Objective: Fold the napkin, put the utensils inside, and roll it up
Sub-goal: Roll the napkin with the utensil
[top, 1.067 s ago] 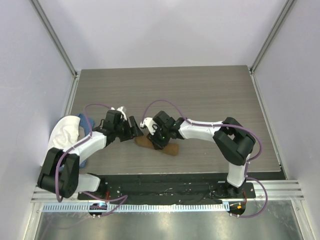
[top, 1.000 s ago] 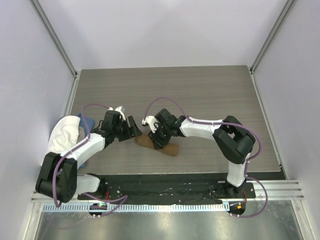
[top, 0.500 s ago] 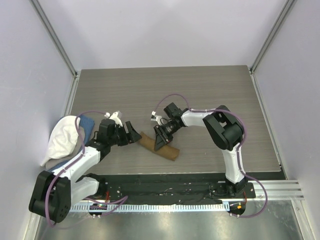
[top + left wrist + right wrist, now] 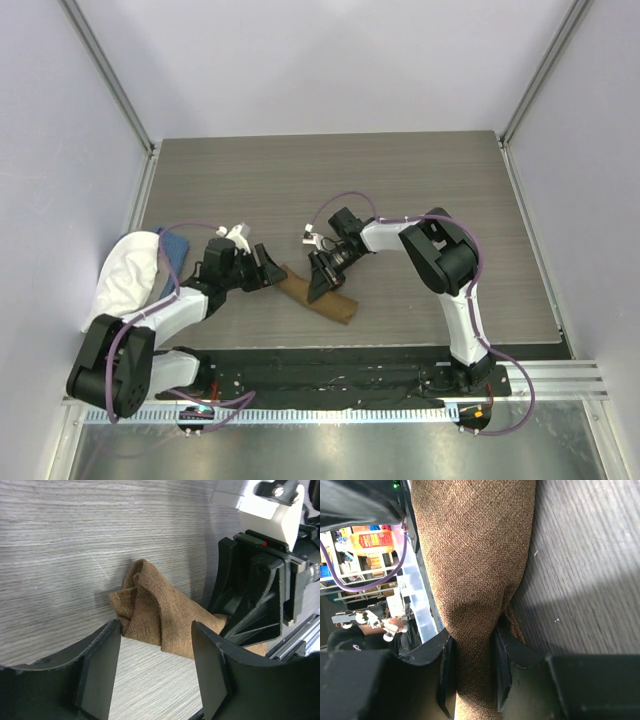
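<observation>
The tan-brown napkin [image 4: 335,304] lies as a rolled bundle on the table near its front edge. My right gripper [image 4: 320,284] is shut on the middle of the roll. In the right wrist view the napkin [image 4: 475,555] is pinched between the two fingers of that gripper [image 4: 472,667]. My left gripper [image 4: 270,270] is at the roll's left end, open and holding nothing. In the left wrist view the napkin's crumpled end [image 4: 155,610] lies just beyond the fingertips of that gripper [image 4: 155,677]. The utensils are hidden.
A white cloth [image 4: 125,275] and a blue cloth [image 4: 176,248] lie at the table's left edge, behind the left arm. The right gripper's body [image 4: 257,600] stands close to the right of my left fingers. A black base rail [image 4: 330,375] runs along the near edge.
The right wrist has turned and its forearm has swung in, still on the roll. The left gripper has drawn back slightly toward the near left, and its jaws have narrowed a little.
</observation>
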`<move>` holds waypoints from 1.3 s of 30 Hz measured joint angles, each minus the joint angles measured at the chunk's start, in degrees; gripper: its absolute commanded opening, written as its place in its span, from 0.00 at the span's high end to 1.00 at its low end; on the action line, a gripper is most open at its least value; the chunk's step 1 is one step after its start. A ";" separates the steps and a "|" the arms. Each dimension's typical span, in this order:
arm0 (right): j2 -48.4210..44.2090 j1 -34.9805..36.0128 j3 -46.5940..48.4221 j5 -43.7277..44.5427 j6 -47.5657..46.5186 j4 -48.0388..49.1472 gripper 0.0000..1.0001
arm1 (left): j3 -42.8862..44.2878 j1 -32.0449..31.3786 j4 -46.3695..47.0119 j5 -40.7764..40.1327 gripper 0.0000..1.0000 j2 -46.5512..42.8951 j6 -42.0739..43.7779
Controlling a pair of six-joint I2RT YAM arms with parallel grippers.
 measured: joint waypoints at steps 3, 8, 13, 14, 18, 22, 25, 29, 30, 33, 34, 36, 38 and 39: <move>0.00 0.00 0.00 0.07 0.26 0.00 0.66 | 0.00 0.00 1.01 0.44 0.53 1.84 -0.42; 0.00 0.00 0.04 0.68 0.94 -0.07 0.61 | 0.02 0.00 2.14 0.63 0.83 4.04 -1.25; -2.21 0.24 -0.02 4.02 3.13 -0.98 0.37 | 1.16 0.00 2.60 1.62 1.00 6.32 -1.62; -3.65 0.55 -0.09 6.08 3.34 -1.22 0.34 | 1.66 -0.02 2.45 1.77 1.00 6.80 -1.57; -11.54 2.62 -1.40 19.41 2.71 -1.09 0.12 | 4.46 -0.02 -0.26 1.99 1.00 8.13 -1.55; -22.45 6.36 -5.38 37.31 0.52 1.18 0.08 | 8.48 -0.04 -6.23 1.99 1.00 9.49 -1.53; -27.87 12.79 -8.57 49.35 -1.79 4.68 0.07 | 11.39 -0.02 -10.69 2.01 1.00 10.71 -1.55; -32.48 26.03 -14.38 69.07 -6.91 10.40 0.07 | 14.05 -0.02 -15.26 2.01 1.00 11.65 -1.57; -32.37 28.81 -15.26 72.63 -7.96 11.58 0.07 | 14.58 -0.02 -16.31 2.01 1.00 11.80 -1.55; -31.19 33.62 -17.22 82.34 -10.29 13.29 0.07 | 15.37 -0.02 -18.29 2.01 1.00 11.80 -1.53; -30.42 34.58 -17.46 85.02 -10.86 13.90 0.07 | 15.47 -0.02 -18.67 2.01 1.00 11.82 -1.53; -28.41 35.91 -17.59 89.79 -12.09 14.93 0.09 | 15.72 -0.02 -19.61 2.01 1.00 11.82 -1.53; -26.27 36.72 -17.59 93.04 -13.09 15.82 0.12 | 15.98 -0.02 -20.41 2.01 1.00 11.82 -1.51; -25.35 36.94 -17.59 94.16 -13.49 16.04 0.13 | 16.09 -0.02 -20.70 2.03 1.00 11.82 -1.51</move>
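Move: The loose left end of the rolled napkin sits just in front of my open left fingers, about 2 cm to their right, level forward-wise and roughly 3 cm below. The roll's middle is still pinched in my right hand, some 10 cm right of my left hand and 5 cm back. Seen from my right hand, that left end is about 7 cm left and 5 cm ahead, and the roll's right end about 6 cm right and 4 cm back. I sink my left hand a little over a centimetre and pinch the napkin roll's left end shut, then keep that hold while tipping the fingers some 15 degrees further down. As it grips, my right hand opens wide and lets go of the roll's middle, arcs up about 7 cm and forward, then back and down, its wrist swinging round some 90 degrees so the fingers point forward and straddle the roll from above. ##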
